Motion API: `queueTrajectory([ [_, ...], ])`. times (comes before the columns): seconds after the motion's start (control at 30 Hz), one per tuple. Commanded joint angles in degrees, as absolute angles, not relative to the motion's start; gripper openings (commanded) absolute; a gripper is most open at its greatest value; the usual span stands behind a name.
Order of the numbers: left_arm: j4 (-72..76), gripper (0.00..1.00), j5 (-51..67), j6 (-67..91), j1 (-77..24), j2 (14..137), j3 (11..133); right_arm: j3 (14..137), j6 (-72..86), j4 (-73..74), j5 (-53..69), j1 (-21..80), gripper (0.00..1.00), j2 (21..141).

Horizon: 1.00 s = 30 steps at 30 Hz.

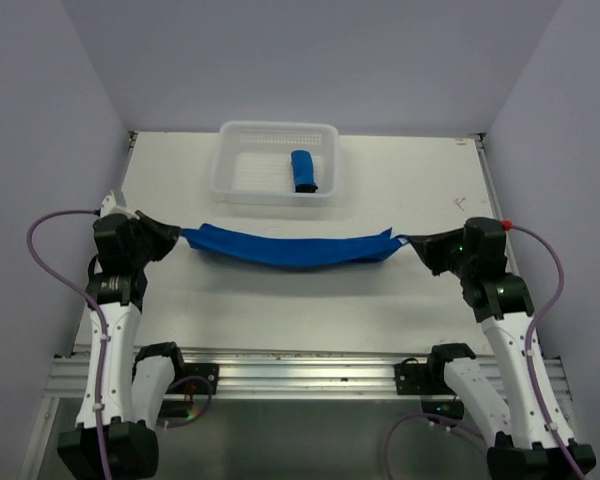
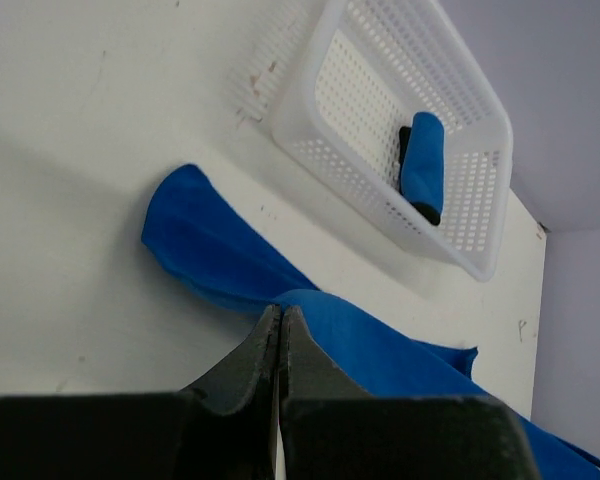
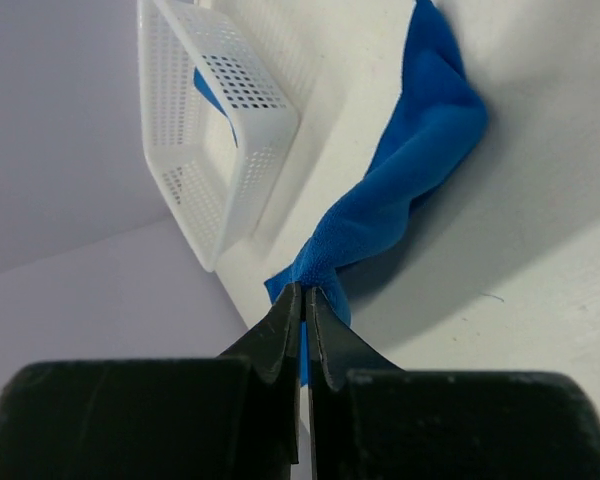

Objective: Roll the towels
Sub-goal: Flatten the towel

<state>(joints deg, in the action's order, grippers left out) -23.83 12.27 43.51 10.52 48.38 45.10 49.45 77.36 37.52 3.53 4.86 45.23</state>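
Observation:
One blue towel point(image 1: 290, 250) hangs stretched between both grippers above the white table point(image 1: 280, 310), folded into a long band that sags in the middle. My left gripper point(image 1: 180, 237) is shut on its left end and my right gripper point(image 1: 410, 240) on its right end. In the left wrist view the closed jaws of the left gripper point(image 2: 280, 310) meet at the towel point(image 2: 210, 250). In the right wrist view the right gripper point(image 3: 303, 290) pinches a corner of the towel point(image 3: 430, 130). A second towel point(image 1: 303, 171), rolled up, lies in the white basket point(image 1: 225, 160).
The white perforated basket point(image 2: 310, 140) stands at the back middle of the table, with the rolled towel point(image 2: 423, 165) on its right side. Pale walls close the table at the left, right and back. Purple cables loop beside both arms.

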Motion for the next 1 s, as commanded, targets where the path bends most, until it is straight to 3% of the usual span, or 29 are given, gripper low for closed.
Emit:
queueTrajectory([
  [0.0, -23.0, 0.00, 14.7, 43.4, 11.0, 39.1, 39.2, 47.5, 75.9, 44.5, 1.7, 4.7, 0.02, 35.8],
  [0.33, -32.0, 0.00, 11.5, 42.0, 11.1, 28.6, 29.3, 31.1, 76.1, 56.9, 3.7, 4.7, 0.05, 18.7],
  [0.47, -33.3, 0.00, 11.9, 41.3, 11.0, 27.5, 27.9, 27.2, 76.1, 59.4, 4.5, 4.8, 0.20, 15.1],
  [0.53, -33.8, 0.00, 11.5, 41.1, 11.0, 27.8, 28.0, 27.2, 75.1, 60.3, 4.5, 4.7, 0.30, 14.9],
  [0.7, -33.5, 0.00, 12.7, 40.7, 11.0, 28.2, 27.9, 28.7, 73.7, 59.8, 4.7, 4.8, 0.40, 17.8],
  [0.97, -32.6, 0.00, 13.3, 40.7, 11.0, 27.3, 27.4, 31.6, 63.3, 55.1, 4.2, 4.7, 0.41, 22.8],
])
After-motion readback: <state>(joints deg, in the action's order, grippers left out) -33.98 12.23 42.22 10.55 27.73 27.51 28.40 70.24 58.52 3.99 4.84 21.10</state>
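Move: My closed hands still hold the towel's two near corners, about 50 cm apart. Its sagging middle is about 26 cm to my left hand's right, level with it and 9 cm lower; from my right hand, 25 cm left, 3 ahead, 10 below. The bare table patch for it lies under that middle, some 4 cm back and 22 below my left hand. From that hand the basket is 33 ahead, 20 right, 19 below. I draw both hands back towards my bases and down to lay the towel, the right about 12 cm back and 14 down, the left some 8 back and 9 down, each tipping its fingers downward late on. My right fingers open and let go of their corner as that hand finishes sinking; my left keeps its pinch and holds its corner up. ##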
